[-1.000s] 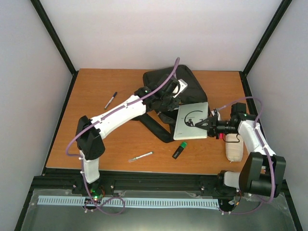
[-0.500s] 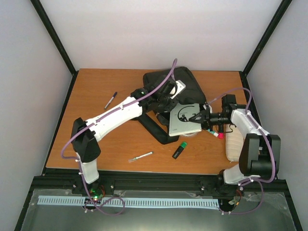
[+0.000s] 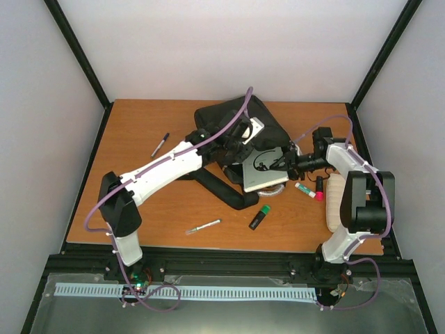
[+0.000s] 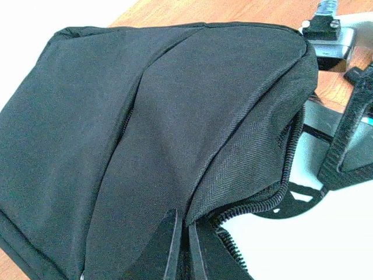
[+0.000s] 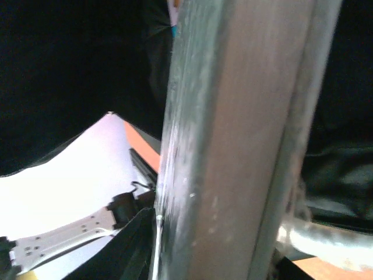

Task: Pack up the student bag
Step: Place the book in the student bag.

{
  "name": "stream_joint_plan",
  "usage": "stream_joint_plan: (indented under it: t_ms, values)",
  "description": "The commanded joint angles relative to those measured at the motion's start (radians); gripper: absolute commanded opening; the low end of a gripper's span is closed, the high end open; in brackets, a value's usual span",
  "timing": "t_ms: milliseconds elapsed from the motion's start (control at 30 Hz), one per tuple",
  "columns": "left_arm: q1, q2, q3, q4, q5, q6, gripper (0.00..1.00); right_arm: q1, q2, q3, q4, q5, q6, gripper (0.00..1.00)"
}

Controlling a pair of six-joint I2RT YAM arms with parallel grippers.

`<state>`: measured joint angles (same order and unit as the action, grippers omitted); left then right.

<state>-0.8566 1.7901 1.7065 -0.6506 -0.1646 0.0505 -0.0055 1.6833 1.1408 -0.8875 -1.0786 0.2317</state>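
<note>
The student bag (image 3: 226, 118), a big black backpack, lies at the back middle of the table, one strap (image 3: 221, 186) trailing toward me. My left gripper (image 3: 234, 149) is shut on the bag's fabric at the zipper edge (image 4: 185, 245) and holds the flap up. A flat silver slab (image 3: 265, 169) with a black curved mark, like a laptop, lies tilted with its far end under that flap. My right gripper (image 3: 286, 162) holds the slab's right edge. In the right wrist view that edge (image 5: 233, 146) fills the frame between the jaws, hiding the right finger.
A cream pouch (image 3: 336, 203) lies at the right, with a pink-capped marker (image 3: 309, 190) beside it. A green highlighter (image 3: 259, 217) and a silver pen (image 3: 203, 225) lie near the front. A black marker (image 3: 160, 145) is at the left.
The right gripper has carried the silver slab leftward and farther back, so its far end now sits under the bag's flap. The left gripper still holds the flap, and the bag has shifted slightly left.
</note>
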Motion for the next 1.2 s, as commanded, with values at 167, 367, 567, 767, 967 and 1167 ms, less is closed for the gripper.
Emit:
stream_joint_plan:
  t_ms: [167,367,567,767,967,1167]
  values:
    - [0.007,-0.101,-0.042,0.105,-0.003,-0.013,0.01,0.006,0.038,0.051,-0.009,0.077,-0.124,0.48]
    - [0.022,-0.121,-0.072,0.122,0.014,-0.031,0.01,0.006,-0.025,0.061,-0.061,0.175,-0.240,0.67]
    - [0.033,-0.131,-0.077,0.126,0.033,-0.038,0.01,0.005,-0.075,0.061,-0.098,0.285,-0.390,0.73]
    - [0.045,-0.144,-0.097,0.137,0.044,-0.053,0.01,0.005,-0.156,0.030,-0.076,0.347,-0.517,0.74]
    - [0.055,-0.149,-0.110,0.144,0.064,-0.066,0.01,0.006,-0.310,-0.036,-0.041,0.388,-0.727,0.73]
    - [0.062,-0.153,-0.106,0.136,0.079,-0.072,0.01,0.103,-0.518,-0.223,0.068,0.553,-0.991,0.76]
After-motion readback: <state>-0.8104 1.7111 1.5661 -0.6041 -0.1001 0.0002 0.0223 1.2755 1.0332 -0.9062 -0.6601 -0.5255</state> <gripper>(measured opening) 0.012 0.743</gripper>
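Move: The book's middle lies about 6 cm to the left of the right hand, roughly 2 cm back and 2 cm lower, its right edge still between the fingers. The bag's mouth is some 5 cm ahead and 5 cm to the left at about hand height; on the table about 12 cm below, the green marker lies roughly 18 cm back and 5 cm left. From the left hand, shut on the bag's lip, the book is about 6 cm right, 6 cm back and 10 cm below. The right hand lets go of the book at the bag's mouth: its fingers spread wide while it sinks about 2 cm and slides off to the right, then it climbs some 5 cm and draws back clear of the book, the wrist rolling by about 60 degrees and the fingers ending up pointing more steeply down. The left hand keeps the bag's lip pinched between shut fingers, holding the mouth up over the book, and eases a couple of centimetres to the left and slightly down. ##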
